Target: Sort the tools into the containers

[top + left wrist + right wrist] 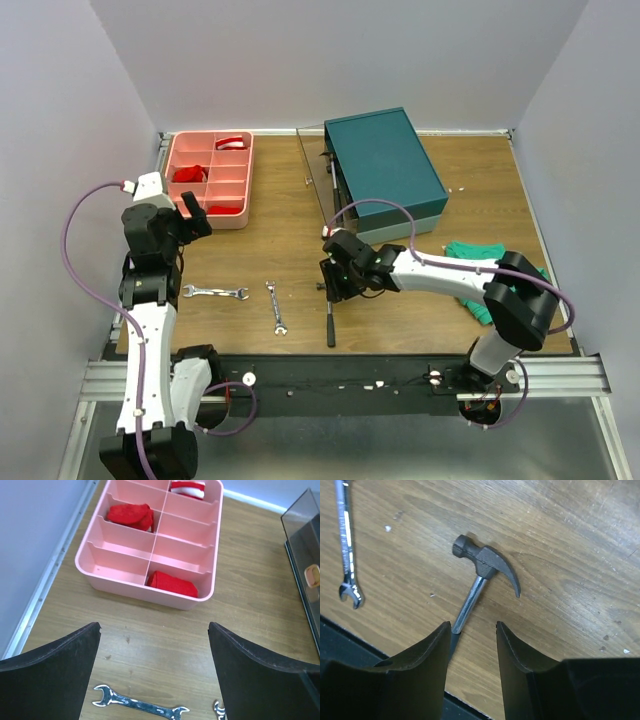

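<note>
A claw hammer [486, 564] with a steel shaft lies on the wooden table, its dark handle [331, 326] pointing at the near edge. My right gripper [472, 626] is open and empty just above the shaft, and the handle runs under its left finger [420, 670]. Two silver wrenches [215, 292] [276, 306] lie left of it; one shows in the left wrist view [140, 706]. My left gripper [154, 630] is open and empty, above the table between the wrench and the pink divided tray [90, 562]. The teal box [385, 165] stands at the back.
The pink tray [245, 200] holds red items [172, 584] in some compartments. The teal box's clear door stands open on its left, with something dark inside. A green cloth [470, 252] lies at the right, partly under my right arm.
</note>
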`<state>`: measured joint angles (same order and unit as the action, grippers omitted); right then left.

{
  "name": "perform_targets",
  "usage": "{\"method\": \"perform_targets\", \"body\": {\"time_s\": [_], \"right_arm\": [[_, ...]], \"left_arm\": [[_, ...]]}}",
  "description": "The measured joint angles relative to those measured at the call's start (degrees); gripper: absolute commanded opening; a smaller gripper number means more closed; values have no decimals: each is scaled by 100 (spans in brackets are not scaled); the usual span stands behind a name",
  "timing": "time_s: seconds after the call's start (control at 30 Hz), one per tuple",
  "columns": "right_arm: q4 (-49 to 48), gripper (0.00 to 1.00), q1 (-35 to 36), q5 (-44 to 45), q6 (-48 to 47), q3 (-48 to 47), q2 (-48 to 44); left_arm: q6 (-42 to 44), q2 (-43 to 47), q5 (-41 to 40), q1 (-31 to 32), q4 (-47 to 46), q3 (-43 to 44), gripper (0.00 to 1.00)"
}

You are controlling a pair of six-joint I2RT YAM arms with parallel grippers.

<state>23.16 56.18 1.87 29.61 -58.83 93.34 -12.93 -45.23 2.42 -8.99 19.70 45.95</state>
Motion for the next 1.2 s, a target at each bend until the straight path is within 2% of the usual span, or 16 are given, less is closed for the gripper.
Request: {"method": "perform_targets", "body": {"time_s": [0.33,0.53,0.57,0.6,0.8,0.97,1.07,1.2], "right_arm": [[50,41,546,286,455,-234,787],[-52,18,651,407,492,-555,1134],[-94,7,651,407,490,-564,1161],[-162,1,651,391,509,-555,1176],[-527,1,645,179,157,-197,898],[188,1,651,-13,-824,-199,232],[407,1,643,-125,-1353,-612,-203],[317,1,459,-142,-1928,-1639,-695]], "left_arm": [[-407,321,-302,-79,11,0,99],[-636,586,-352,-149,17,0,99],[-664,647,-354,-160,22,0,99],[-688,691,-354,-173,31,0,99],[-756,918,-354,-188,177,2,99],[-844,1043,-345,-190,313,46,99],[-968,1058,-188,-192,323,129,99],[-1073,955,221,-192,310,341,99]]}}
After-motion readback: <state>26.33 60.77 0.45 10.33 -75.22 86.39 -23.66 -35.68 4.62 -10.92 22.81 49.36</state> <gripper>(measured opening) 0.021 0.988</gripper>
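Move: From the right hand, half open and low over the table, the small claw hammer's middle lies about 4 cm left, 2 cm back and 4 cm below. The upright wrench lies 16 cm to this hand's left, level with it and 5 cm down. The cabinet's open drawer is some 26 cm ahead and 4 cm left, 3 cm lower. From the left hand the hammer is roughly 32 cm right, 13 cm back and 24 cm below. Lower the right gripper about 4 cm and slightly back, shift it left over the hammer, and shut the half-open fingers on the handle just below the steel shaft. Draw back and right a little, then lift fast, some 18 cm, going forward and left, turning counter-clockwise and tipping the fingers up roughly 20 degrees. Meanwhile raise the empty, open left hand 6 cm and ease it back. ##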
